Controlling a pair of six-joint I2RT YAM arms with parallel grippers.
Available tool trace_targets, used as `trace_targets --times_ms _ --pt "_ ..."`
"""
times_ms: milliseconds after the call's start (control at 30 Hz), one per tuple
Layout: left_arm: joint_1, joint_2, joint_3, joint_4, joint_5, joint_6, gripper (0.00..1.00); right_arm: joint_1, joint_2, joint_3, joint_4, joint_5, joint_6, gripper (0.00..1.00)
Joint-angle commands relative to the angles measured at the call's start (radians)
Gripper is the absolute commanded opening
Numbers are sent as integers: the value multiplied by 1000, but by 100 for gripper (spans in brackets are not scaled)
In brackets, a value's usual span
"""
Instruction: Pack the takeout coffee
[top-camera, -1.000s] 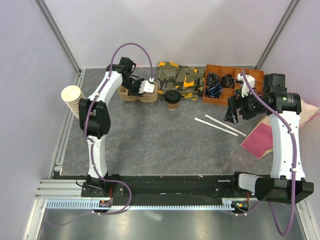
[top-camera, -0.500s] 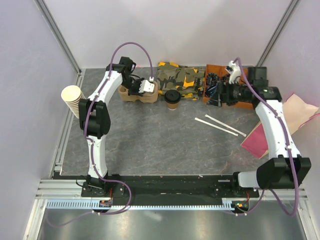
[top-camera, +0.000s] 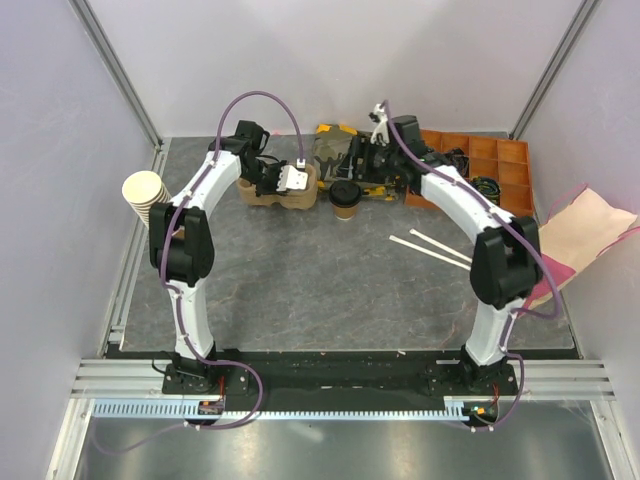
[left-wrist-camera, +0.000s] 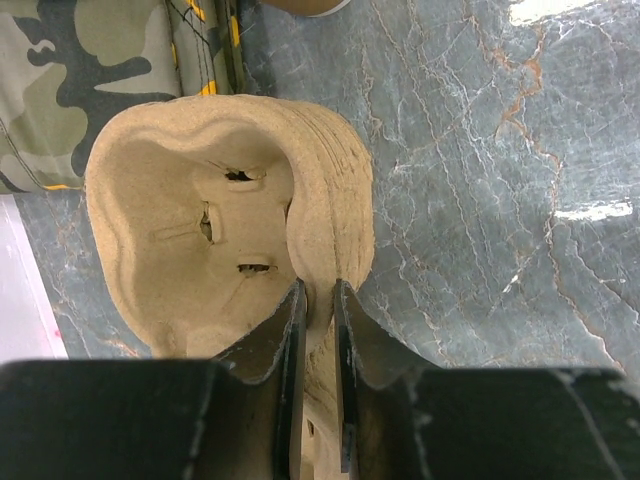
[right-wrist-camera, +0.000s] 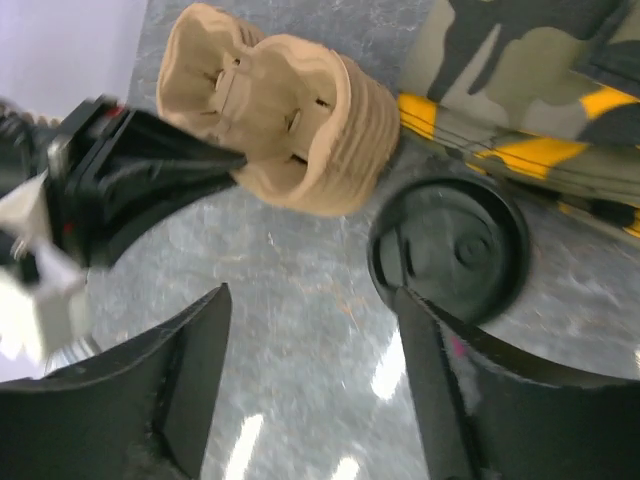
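The takeout coffee (top-camera: 345, 199), a tan paper cup with a black lid (right-wrist-camera: 455, 250), stands upright on the grey table just right of the brown pulp cup carrier (top-camera: 272, 187). My left gripper (left-wrist-camera: 318, 295) is shut on the carrier's near wall (left-wrist-camera: 330, 200), one finger inside a pocket and one outside. My right gripper (right-wrist-camera: 311, 292) hangs open above the table. Its right finger (right-wrist-camera: 430, 360) sits by the lid's edge, and the cup is beside the jaws, not between them. In the top view the right gripper (top-camera: 362, 168) hovers just behind the cup.
A camouflage bag (top-camera: 350, 150) lies behind the cup and carrier. An orange compartment tray (top-camera: 480, 165) holds small dark items at back right. Two white sticks (top-camera: 435, 250) lie mid-right. A stack of lidless cups (top-camera: 147, 195) lies at left, a paper bag (top-camera: 580, 225) at far right.
My right arm has swung left from the orange tray to beside the coffee cup, with its jaws a little narrower. The left gripper has stayed on the carrier.
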Motion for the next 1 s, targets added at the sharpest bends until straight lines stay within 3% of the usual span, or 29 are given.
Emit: trace_targets --times_ms 0,233,400,967 --pt "-3 -75 -33 99 45 -21 2 42 101 150 106 100 89 73" --pt "-3 -73 -59 126 37 -17 2 71 258 265 155 76 139 62" --pt "-5 -76 -68 145 49 -23 2 85 330 331 178 82 182 62" --pt "7 -72 -91 155 59 -23 2 105 438 379 219 100 260 52"
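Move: The takeout cup carriers, a nested stack, lie about 18 cm left of the right hand, some 6 cm ahead and 11 cm lower. The lidded cup stands almost under that hand, roughly 3 cm ahead, 1 cm left and 11 cm down; the camo bag lies about 15 cm ahead and 2 cm right, 15 cm down. From the left hand, already pinching the near rim at the waist, the stack's middle is 5 cm ahead, 1 cm left and 3 cm down. Bring the right gripper from above the lidded cup about 9 cm left and 7 cm forward while sinking about 6 cm, to the far right corner of the carrier stack's right pocket. Roll the wrist some 10 degrees, its left side rising, and narrow the fingers to about half open without shutting them. Keep the left gripper still, pinching the near rim. ##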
